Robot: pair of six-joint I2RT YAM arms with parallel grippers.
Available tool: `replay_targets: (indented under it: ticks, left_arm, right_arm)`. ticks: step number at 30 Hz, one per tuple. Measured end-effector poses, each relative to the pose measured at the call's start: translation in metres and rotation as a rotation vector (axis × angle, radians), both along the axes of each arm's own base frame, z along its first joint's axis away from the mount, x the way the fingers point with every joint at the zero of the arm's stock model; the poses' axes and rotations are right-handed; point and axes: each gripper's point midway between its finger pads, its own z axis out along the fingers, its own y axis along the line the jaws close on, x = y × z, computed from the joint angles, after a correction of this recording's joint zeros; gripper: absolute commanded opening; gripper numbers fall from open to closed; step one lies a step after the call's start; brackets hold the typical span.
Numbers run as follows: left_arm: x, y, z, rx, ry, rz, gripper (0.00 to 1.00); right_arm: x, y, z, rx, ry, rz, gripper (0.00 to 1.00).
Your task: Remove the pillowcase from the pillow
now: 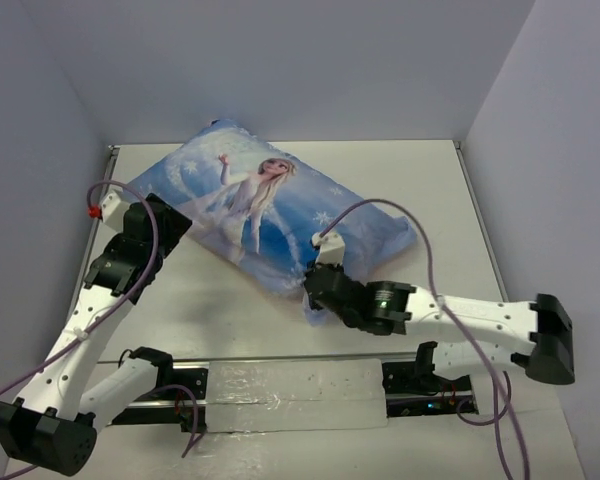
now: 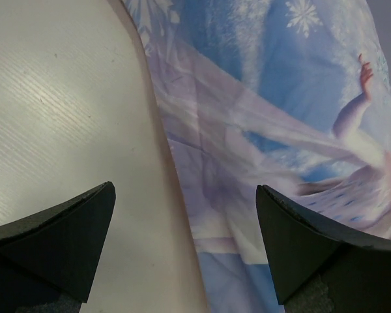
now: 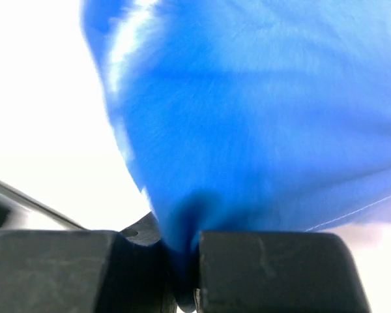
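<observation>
The blue pillowcase with the Elsa print lies slantwise across the table's far half, plump and filled; the pillow is hidden inside it. My right gripper is at the cover's near corner, shut on a pinch of blue fabric. In the right wrist view the pillowcase runs down between the closed jaws of the right gripper. My left gripper hangs over the cover's left edge. In the left wrist view the left gripper is open, straddling the pillowcase edge and bare table, holding nothing.
Grey walls close in the white table at the back and on both sides. A sheet of clear plastic lies over the base rail at the near edge. Purple cables loop above each arm.
</observation>
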Motion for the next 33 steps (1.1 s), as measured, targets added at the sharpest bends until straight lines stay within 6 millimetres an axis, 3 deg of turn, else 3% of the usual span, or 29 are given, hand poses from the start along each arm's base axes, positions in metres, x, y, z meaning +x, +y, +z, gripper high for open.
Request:
replay_targets:
  ticks: [5, 9, 12, 16, 20, 25, 33]
  left_arm:
    - [-0.002, -0.001, -0.009, -0.015, 0.0, -0.002, 0.99]
    - [0.004, 0.0, -0.014, -0.03, 0.001, 0.015, 0.99]
    - [0.019, 0.002, -0.013, -0.063, -0.018, 0.026, 0.99]
    - [0.047, 0.028, -0.022, -0.132, -0.023, 0.087, 0.99]
    - [0.073, 0.071, -0.039, -0.184, -0.019, 0.179, 0.99]
    - [0.111, 0.108, -0.065, -0.277, -0.013, 0.213, 0.99]
    - [0.169, 0.134, -0.082, -0.406, -0.078, 0.219, 0.99]
  right_arm:
    - [0.045, -0.004, 0.123, 0.279, -0.162, -0.093, 0.0]
    - [0.073, -0.025, 0.172, 0.336, -0.238, -0.153, 0.0]
    - [0.082, -0.035, 0.188, 0.321, -0.259, -0.155, 0.0]
    - [0.087, -0.044, 0.201, 0.301, -0.273, -0.152, 0.0]
    - [0.094, -0.053, 0.198, 0.283, -0.261, -0.161, 0.0]
    - [0.101, -0.057, 0.196, 0.266, -0.244, -0.158, 0.0]
    - [0.112, -0.057, 0.197, 0.273, -0.214, -0.132, 0.0]
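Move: The pillow's left corner, half hidden behind the left gripper, lies about 25 cm ahead of the open left hand, 16 cm to its left and 18 cm below; the pillow's printed middle is some 17 cm ahead, 21 cm right and 16 cm below. The right hand already grips the pillowcase's near corner; from this hand the pillow's middle lies roughly 29 cm ahead, 14 cm left and 8 cm below, and the pillow's right corner 20 cm ahead, 27 cm right and 11 cm below. Hoisting the gripped pillowcase corner about 20 cm, fast at first, the right hand also pushes some 11 cm forward and drifts right, fingertips tipping up and its left side rolling up while its grip holds. After a short dip, the wide-open left hand sweeps forward, left and down, about 17 cm out, towards the pillow's left corner, rolling its left side down some 25 degrees. ##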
